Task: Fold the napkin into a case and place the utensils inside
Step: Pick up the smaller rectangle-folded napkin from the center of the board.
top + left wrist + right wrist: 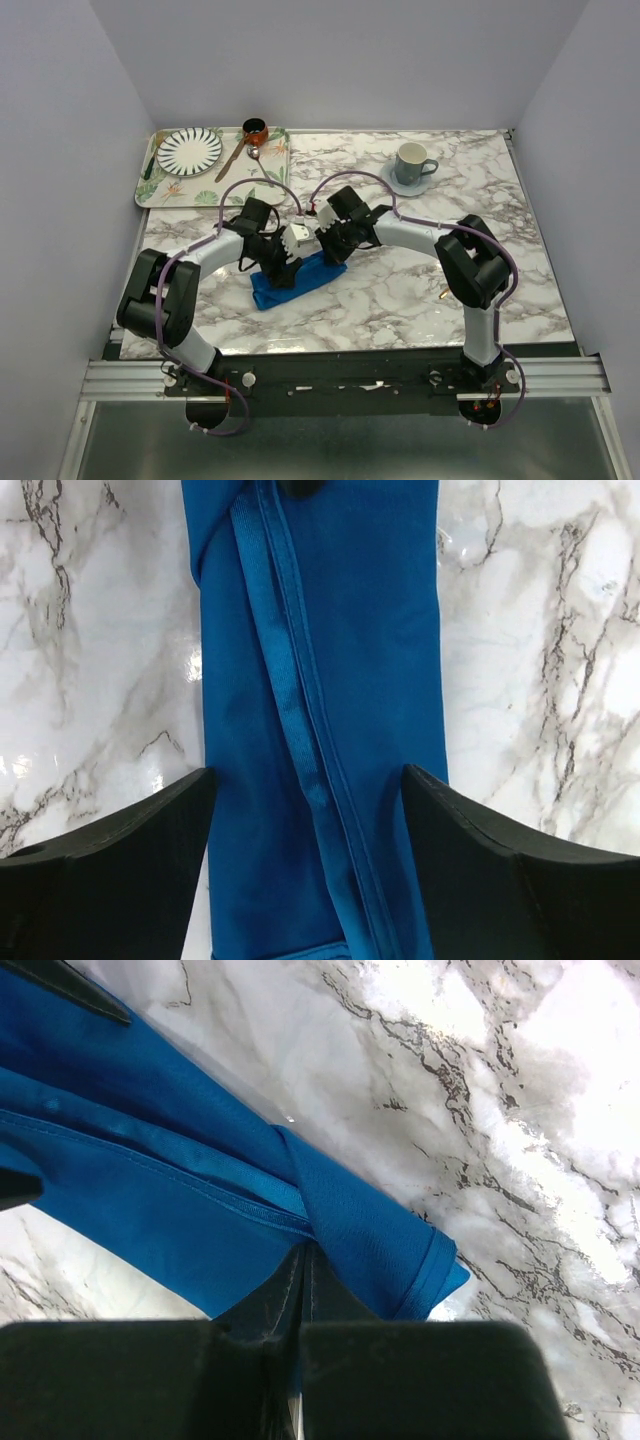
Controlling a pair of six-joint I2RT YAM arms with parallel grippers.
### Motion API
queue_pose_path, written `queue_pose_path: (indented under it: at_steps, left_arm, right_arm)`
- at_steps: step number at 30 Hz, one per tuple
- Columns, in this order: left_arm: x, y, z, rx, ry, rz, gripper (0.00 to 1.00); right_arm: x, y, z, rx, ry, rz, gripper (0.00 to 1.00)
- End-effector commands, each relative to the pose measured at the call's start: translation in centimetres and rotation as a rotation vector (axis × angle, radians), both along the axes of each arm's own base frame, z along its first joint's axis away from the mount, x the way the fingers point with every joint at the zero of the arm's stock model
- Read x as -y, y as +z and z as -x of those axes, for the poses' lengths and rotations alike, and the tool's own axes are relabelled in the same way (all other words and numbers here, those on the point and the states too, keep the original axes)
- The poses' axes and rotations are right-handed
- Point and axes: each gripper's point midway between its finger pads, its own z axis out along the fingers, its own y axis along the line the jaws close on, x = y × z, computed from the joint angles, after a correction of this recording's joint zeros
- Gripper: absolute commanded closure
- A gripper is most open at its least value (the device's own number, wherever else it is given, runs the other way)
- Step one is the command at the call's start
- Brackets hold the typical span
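Note:
The blue napkin (268, 294) lies on the marble table as a long narrow strip with a stitched hem running along it (300, 710). My left gripper (283, 262) hangs over the strip, open, one finger on each side of the cloth (308, 780) and nothing pinched. My right gripper (330, 250) is at the strip's other end, shut on a gathered fold of the napkin (305, 1248), with the loose corner (400, 1250) bunched beside it. Of the utensils, one shows only as a small gold-coloured tip (441, 296) beside the right arm.
A leaf-patterned tray (160, 190) at the back left holds a striped plate (189, 149), a small brown pot (255, 130) and a brown-handled spoon (234, 158). A grey cup on a saucer (411, 165) stands at the back right.

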Motion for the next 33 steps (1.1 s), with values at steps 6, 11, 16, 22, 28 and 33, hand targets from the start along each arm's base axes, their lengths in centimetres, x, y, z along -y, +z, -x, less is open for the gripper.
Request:
queue_pose_path:
  at_steps: [6,11,16,22,28,33]
  left_arm:
    - [0.0,-0.5,-1.8,0.115,-0.025,-0.081,0.29]
    - [0.1,-0.8,-2.0,0.132,-0.041,-0.091,0.34]
    - [0.2,-1.2,-1.9,0.131,-0.070,-0.106,0.43]
    - [0.2,-1.5,-1.6,0.099,-0.078,-0.115,0.60]
    - [0.2,-1.7,-1.7,0.084,-0.078,-0.115,0.69]
    - [0.5,-1.6,-2.0,0.071,-0.069,-0.111,0.82]
  right_arm:
    - [0.5,-1.7,2.3,-0.115,0.028,0.012,0.93]
    - [0.4,-1.6,2.3,-0.118,0.028,0.006,0.93]
    - [0.4,-1.2,1.9,-0.115,0.017,-0.003,0.94]
    - [-0.4,2.9,1.3,-0.128,0.006,-0.124,0.82]
    - [-0.3,7.4,0.3,-0.151,-0.023,-0.234,0.72]
    - [1.9,6.4,-0.6,-0.080,-0.020,-0.146,0.60]
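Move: The left fingers stand wide open astride the folded napkin, whose middle lies roughly 4 cm to their right, level fore and aft, and 2 cm below. The tray's middle is some 28 cm ahead and 16 cm left of this hand. From the right hand, shut on the napkin's right end, the napkin's middle is about 8 cm left, 4 cm back and 1 cm lower; the cup is 25 cm ahead and 20 cm right. Left fingers edge forward 2 cm, closing on the napkin's far edge; the right hand parts its fingers, rising 5 cm. ##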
